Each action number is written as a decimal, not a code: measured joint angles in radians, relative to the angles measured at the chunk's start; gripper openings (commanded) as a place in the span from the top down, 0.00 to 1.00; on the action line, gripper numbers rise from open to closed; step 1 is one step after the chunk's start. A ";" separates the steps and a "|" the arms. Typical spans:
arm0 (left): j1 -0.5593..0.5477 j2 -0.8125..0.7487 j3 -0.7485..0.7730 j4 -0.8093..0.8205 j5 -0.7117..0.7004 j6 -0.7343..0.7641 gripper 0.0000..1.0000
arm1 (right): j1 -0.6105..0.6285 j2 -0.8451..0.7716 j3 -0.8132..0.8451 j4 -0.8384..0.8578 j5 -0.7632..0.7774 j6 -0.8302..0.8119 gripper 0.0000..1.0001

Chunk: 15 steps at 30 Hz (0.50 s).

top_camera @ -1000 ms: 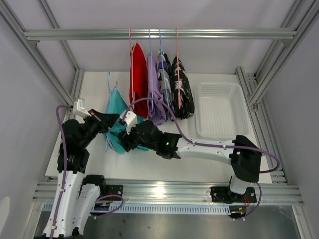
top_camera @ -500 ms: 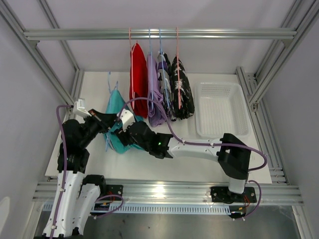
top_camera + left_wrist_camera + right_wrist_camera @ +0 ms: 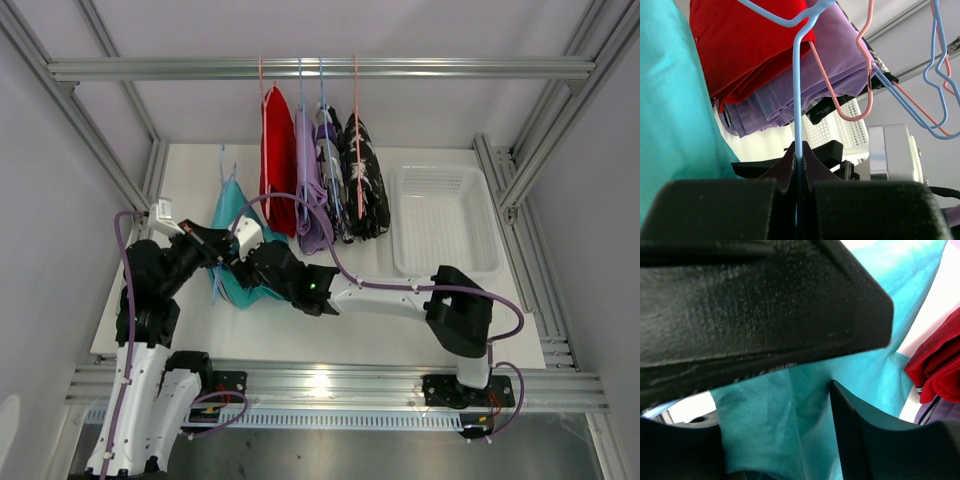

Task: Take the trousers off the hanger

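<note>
The teal trousers (image 3: pixel 234 208) hang low on a light blue hanger (image 3: pixel 221 165), off the rail and over the table's left side. My left gripper (image 3: pixel 206 241) is shut on that hanger's wire (image 3: pixel 798 100), with the teal cloth (image 3: pixel 670 100) just to its left. Reaching in from the right, my right gripper (image 3: pixel 246 268) has its jaws apart around the teal fabric (image 3: pixel 770 425), which fills the gap at the right gripper (image 3: pixel 840 371). Red (image 3: pixel 277 160), lilac (image 3: pixel 311 190), printed (image 3: pixel 330 165) and black-and-white (image 3: pixel 368 185) trousers hang from the rail (image 3: pixel 320 68).
A white plastic basket (image 3: pixel 445 172) sits on the table at the right. Aluminium frame posts run along both sides. Pink and blue hanger hooks (image 3: pixel 867 75) hang close behind the left gripper.
My right arm has pushed left and forward, deeper into the teal trousers, with its jaws closing in somewhat. The left gripper has kept still on the hanger wire.
</note>
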 measured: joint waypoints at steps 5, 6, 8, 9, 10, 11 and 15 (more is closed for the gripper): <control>0.000 0.000 0.000 0.001 0.000 0.000 1.00 | -0.009 0.017 0.006 0.010 0.004 0.003 0.63; 0.000 0.000 0.000 0.001 0.000 0.000 1.00 | -0.011 0.019 0.006 0.013 0.005 0.006 0.65; 0.000 0.000 0.000 0.001 0.001 0.000 1.00 | -0.014 0.024 0.007 0.019 0.005 0.011 0.70; 0.000 0.000 0.000 0.001 0.001 0.000 1.00 | -0.016 0.026 0.007 0.021 0.005 0.012 0.71; 0.000 0.000 0.000 0.001 0.002 0.000 1.00 | -0.018 0.027 0.007 0.022 0.005 0.012 0.73; 0.000 0.000 -0.001 0.002 0.002 0.000 1.00 | -0.018 0.027 0.007 0.022 0.005 0.013 0.73; 0.000 0.000 -0.008 0.008 0.006 0.000 1.00 | -0.021 0.027 0.007 0.023 0.007 0.013 0.87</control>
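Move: The right hand already straddles the teal trousers: the loose fold it closes on lies about 2 cm ahead of it, neither left nor right, and 1 cm lower. The blue hanger's gripped wire stands some 5 cm ahead and 6 cm above; the red trousers hang about 14 cm ahead and 9 cm to the right, the purple ones 14 cm ahead and 16 cm right. From the left hand, that teal fold is about 4 cm back, 1 cm right and 7 cm below. The right hand's fingers close around the teal fold, going from about half open to nearly shut and gathering the cloth between them, while the hand eases forward about 1.5 cm and slightly down, deeper onto the trousers, with its wrist hardly turning. The left hand stays in place with its fingers shut on the blue hanger's wire, still holding hanger and trousers up in front of the right hand. ##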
